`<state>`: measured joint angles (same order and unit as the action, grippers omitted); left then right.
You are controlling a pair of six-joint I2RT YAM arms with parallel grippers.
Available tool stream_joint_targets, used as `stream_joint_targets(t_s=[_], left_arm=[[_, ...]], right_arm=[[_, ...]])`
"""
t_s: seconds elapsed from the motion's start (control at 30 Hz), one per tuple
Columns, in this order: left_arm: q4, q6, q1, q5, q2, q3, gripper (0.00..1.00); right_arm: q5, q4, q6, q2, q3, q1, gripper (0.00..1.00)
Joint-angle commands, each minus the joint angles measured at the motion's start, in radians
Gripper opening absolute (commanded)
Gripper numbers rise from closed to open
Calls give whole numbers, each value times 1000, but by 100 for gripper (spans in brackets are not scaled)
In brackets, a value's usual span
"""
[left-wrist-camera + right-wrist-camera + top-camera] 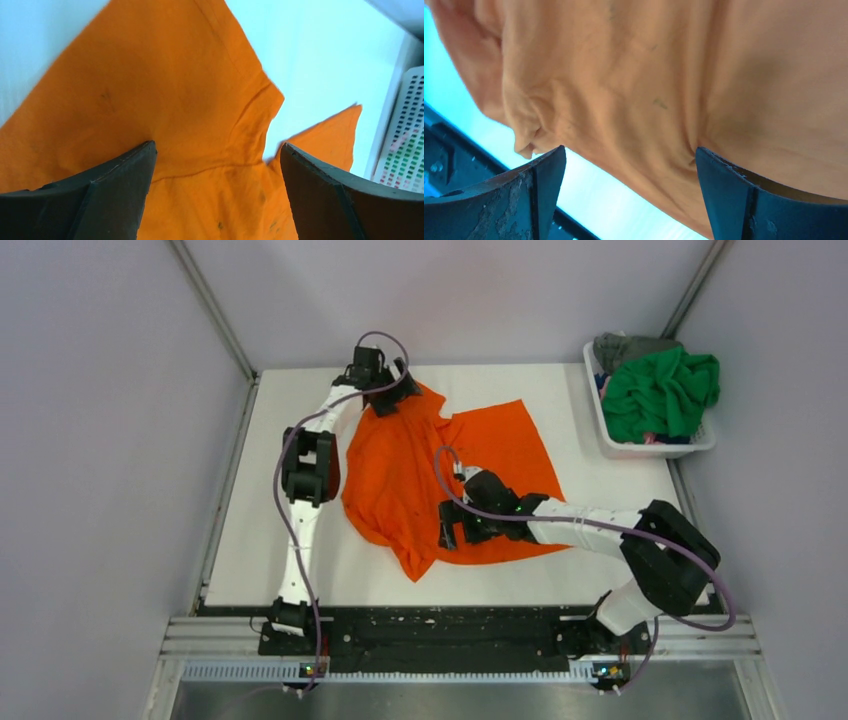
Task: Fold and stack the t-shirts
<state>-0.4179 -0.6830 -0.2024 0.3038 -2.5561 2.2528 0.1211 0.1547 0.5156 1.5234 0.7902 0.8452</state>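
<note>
An orange t-shirt [420, 475] lies spread and rumpled on the white table, with small dark specks on its cloth [165, 80]. My left gripper [385, 390] hovers open over the shirt's far left corner, its black fingers [115, 195] wide apart above a seam. My right gripper [462, 532] is open over the shirt's near hem [639, 115], nothing between its fingers. A green t-shirt [662, 390] and a grey one [622, 344] are heaped in the basket at the back right.
The white slatted basket [655, 448] stands at the table's far right corner and shows at the right edge of the left wrist view as a white slatted basket wall [407, 140]. Grey walls enclose the table [270, 540]. A black rail [430, 625] runs along the near edge.
</note>
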Motion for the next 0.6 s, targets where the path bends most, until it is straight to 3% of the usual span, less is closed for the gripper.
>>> stream_joint_targets(t_s=[0.0,0.1,0.2,0.4,0.57], left_arm=[[5,66,6,-3,190,-122,99],[-55,85,6,-32,311,-178,99],[-70,62,1,-16,497,-364,99],[83,7,-127,-184,1059,-1036,99],[122,-161,-235,-201,1418,-1543,98]], right_arm=[[-226,68,-15,-106,69,-10,99],[-283,79,9,-189,58,-37,99],[-315,102,75,-253,22,-110,99],[-267,113,135,-331,-89,-278,99],[-270,103,146,-329,-134,-336,98]])
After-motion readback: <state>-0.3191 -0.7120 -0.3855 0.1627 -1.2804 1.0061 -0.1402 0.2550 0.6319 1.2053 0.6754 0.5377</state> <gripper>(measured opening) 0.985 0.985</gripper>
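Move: The orange t-shirt lies spread under both hands, a few centimetres below them. Its middle is about 25 cm back and 14 cm to the right of the left hand, and some 14 cm straight ahead of the right hand. Its right edge runs about 25 cm to the right of the right hand and 12 cm ahead; its near-left flap lies roughly 11 cm back and 9 cm to the left of the right hand. The t-shirt is left lying as both open hands come up off it. The left draws straight back over it from the far corner, nearly 30 cm and picking up speed, while rising about 13 cm. The right lifts in an arc to the right and somewhat forward, towards the shirt's right edge, turning clockwise some 35 degrees and sinking again at the end. ##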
